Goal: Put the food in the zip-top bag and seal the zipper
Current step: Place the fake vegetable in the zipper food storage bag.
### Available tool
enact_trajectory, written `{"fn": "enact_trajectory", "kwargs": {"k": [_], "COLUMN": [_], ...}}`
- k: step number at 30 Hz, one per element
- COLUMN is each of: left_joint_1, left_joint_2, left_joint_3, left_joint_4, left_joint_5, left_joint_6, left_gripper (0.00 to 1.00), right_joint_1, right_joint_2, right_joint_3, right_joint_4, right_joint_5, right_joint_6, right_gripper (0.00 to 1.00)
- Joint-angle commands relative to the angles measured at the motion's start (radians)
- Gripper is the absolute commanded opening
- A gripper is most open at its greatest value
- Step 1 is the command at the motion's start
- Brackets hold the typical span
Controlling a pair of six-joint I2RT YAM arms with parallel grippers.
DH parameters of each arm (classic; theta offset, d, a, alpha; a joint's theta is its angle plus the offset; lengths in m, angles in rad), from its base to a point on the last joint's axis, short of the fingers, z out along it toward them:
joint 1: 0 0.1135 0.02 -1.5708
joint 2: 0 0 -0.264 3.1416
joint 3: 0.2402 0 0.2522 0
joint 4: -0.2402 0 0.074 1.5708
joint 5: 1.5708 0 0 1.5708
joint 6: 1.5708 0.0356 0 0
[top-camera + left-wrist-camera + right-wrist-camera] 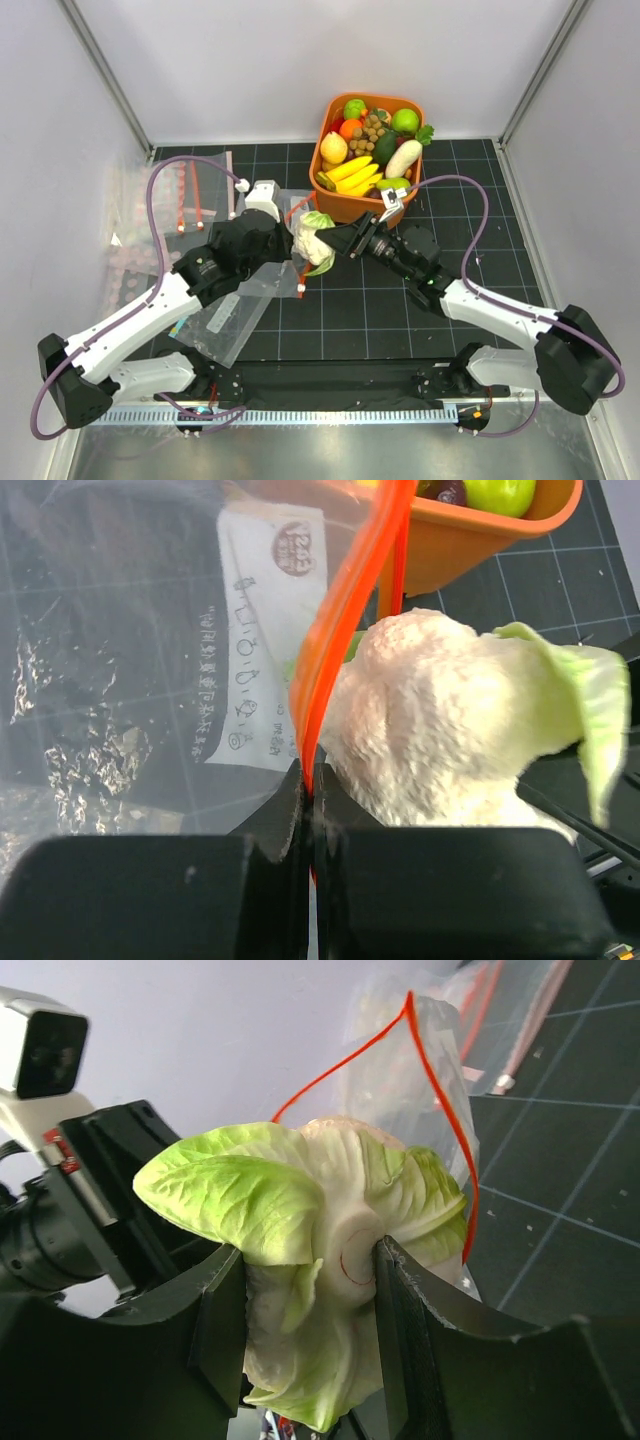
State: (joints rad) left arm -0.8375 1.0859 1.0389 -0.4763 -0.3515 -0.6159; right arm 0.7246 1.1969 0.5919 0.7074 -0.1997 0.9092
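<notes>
The food in hand is a white cauliflower [312, 238] with green leaves; my right gripper [336, 241] is shut on it at the mouth of the zip-top bag [262, 283]. In the right wrist view, both fingers [410, 1330] press the cauliflower [330, 1220] at its stem, with the zipper [455, 1120] looping open behind it. My left gripper [310, 780] is shut on the red-orange zipper [340, 610], holding one lip up beside the cauliflower [440, 720]. The bag's white label [265, 630] shows through the plastic. More food lies in the orange basket [330, 130].
The orange basket [470, 550] stands just behind the bag, holding bananas, a lemon, brown balls and green pieces. Other clear bags [190, 190] lie at the back left by the wall. Side walls close in on both sides.
</notes>
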Motion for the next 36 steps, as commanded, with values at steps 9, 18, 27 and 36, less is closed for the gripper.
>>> {"fn": "enact_trajectory", "kwargs": {"k": [9,18,27,36], "left_joint_1": [-0.003,-0.003,-0.003,-0.003], "left_joint_2": [-0.052,-0.041,-0.05,-0.044], "left_joint_3": [-0.025,-0.013,-0.014,-0.019], "left_joint_4": [0.108,0.105,0.105,0.12], "left_joint_5": [0.04,0.052,0.063,0.109], "left_joint_6": [0.053,0.09,0.093,0.099], "left_gripper": [0.0,0.0,0.0,0.0], "right_joint_1": [0.004,0.022,0.097,0.165], "right_joint_2": [-0.064,0.038,0.133,0.176], "right_joint_3": [0.104,0.284,0.368,0.402], "right_joint_4": [-0.166,-0.422,-0.554,-0.582], "right_joint_5": [0.076,0.049,0.184,0.315], "right_joint_6": [-0.079,-0.269,-0.387,-0.469], "right_gripper": [0.18,0.18,0.18,0.19]}}
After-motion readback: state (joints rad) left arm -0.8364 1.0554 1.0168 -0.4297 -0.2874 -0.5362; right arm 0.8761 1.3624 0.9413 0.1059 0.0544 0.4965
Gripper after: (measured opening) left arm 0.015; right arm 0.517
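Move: Just off the open end of the bag, the right hand holds the cauliflower, whose middle is about 3 cm left and 1 cm ahead of it. The bag's mouth lies roughly 5 cm to its left, level in reach and some 3 cm lower. The orange basket stands about 19 cm ahead, 9 cm right and 14 cm below. From the left hand, pinching the zipper edge, the mouth's middle is about 3 cm right, level in reach and 3 cm below. Working the cauliflower into the mouth, the right hand first eases about 2 cm right, then swings back left and a little forward, and finally pushes down about 5 cm and left past the zipper edge. Meanwhile it rolls some 30 degrees, its left side dipping, grip kept. The left hand stays nearly in place, still pinching the orange zipper edge. ##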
